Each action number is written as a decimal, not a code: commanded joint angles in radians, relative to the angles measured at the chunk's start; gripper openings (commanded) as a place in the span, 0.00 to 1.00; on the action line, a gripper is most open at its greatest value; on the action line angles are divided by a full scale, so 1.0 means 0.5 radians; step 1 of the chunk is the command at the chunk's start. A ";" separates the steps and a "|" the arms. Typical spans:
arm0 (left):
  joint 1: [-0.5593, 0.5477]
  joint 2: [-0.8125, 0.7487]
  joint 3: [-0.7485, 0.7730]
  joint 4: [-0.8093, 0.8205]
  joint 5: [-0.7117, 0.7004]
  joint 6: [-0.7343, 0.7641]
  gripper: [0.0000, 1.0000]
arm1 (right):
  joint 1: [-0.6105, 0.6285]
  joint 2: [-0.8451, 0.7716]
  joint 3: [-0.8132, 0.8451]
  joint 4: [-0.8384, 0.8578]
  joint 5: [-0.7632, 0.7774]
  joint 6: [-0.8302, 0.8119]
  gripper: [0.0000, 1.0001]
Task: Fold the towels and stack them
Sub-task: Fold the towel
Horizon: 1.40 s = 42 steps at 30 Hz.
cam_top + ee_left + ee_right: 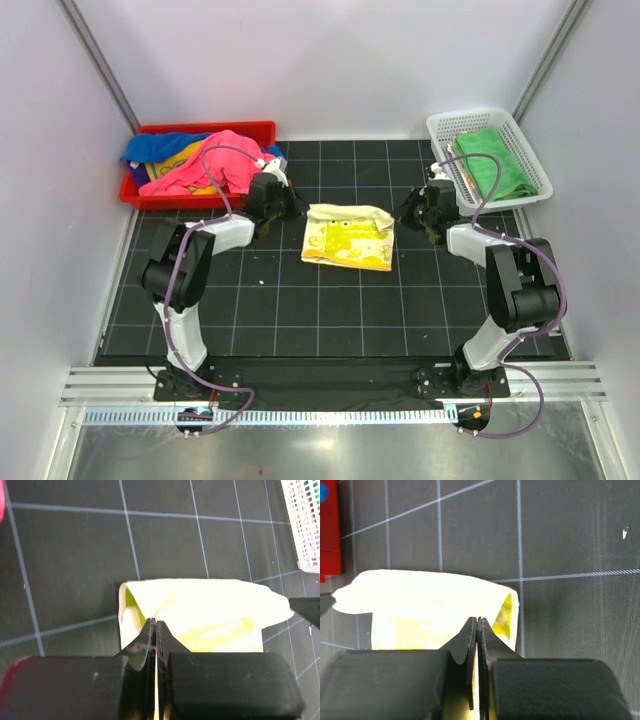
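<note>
A pale yellow towel lies folded on the black grid mat at the middle, bright in the left wrist view and the right wrist view. My left gripper holds up its back left corner, jaws shut on it. My right gripper is at its back right corner, also shut on it. A green towel lies in the white basket. Pink and blue towels are heaped in the red tray.
The red tray stands at the back left, close behind my left wrist. The white mesh basket stands at the back right, close behind my right wrist, with its corner in the left wrist view. White walls close in the sides and back.
</note>
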 commanded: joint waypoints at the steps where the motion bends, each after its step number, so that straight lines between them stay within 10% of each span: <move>1: 0.008 -0.166 -0.042 0.193 0.013 -0.018 0.00 | 0.013 -0.153 0.029 0.096 0.008 0.008 0.02; 17: 0.005 -0.248 0.004 0.009 -0.018 0.049 0.00 | 0.013 -0.214 0.278 -0.162 0.076 -0.130 0.06; 42: 0.005 -0.420 -0.536 0.217 0.074 -0.043 0.00 | 0.148 -0.681 -0.510 0.135 0.058 0.045 0.06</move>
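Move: Both hands already pinch the yellow towel's turned-up far edge, one at each side, some 4 cm above the table. The near edge it is being folded to lies about 13 cm back from each hand, its corners roughly 1 cm to the left of the left hand and 2 cm to the left of the right. The red bin is 26 cm left of the left hand and 12 cm farther out, the white basket 23 cm right of the right hand and 14 cm farther out. With the shut fingers of both hands keeping their pinch on the cream flap's two corners, first lift the flap, the left hand by about 4 cm and the right by some 7, the right easing slightly forward as it rises. Then both draw it back over the towel towards the near edge and lower it together, ending 6 to 7 cm nearer the base, the left a little below its starting height. ##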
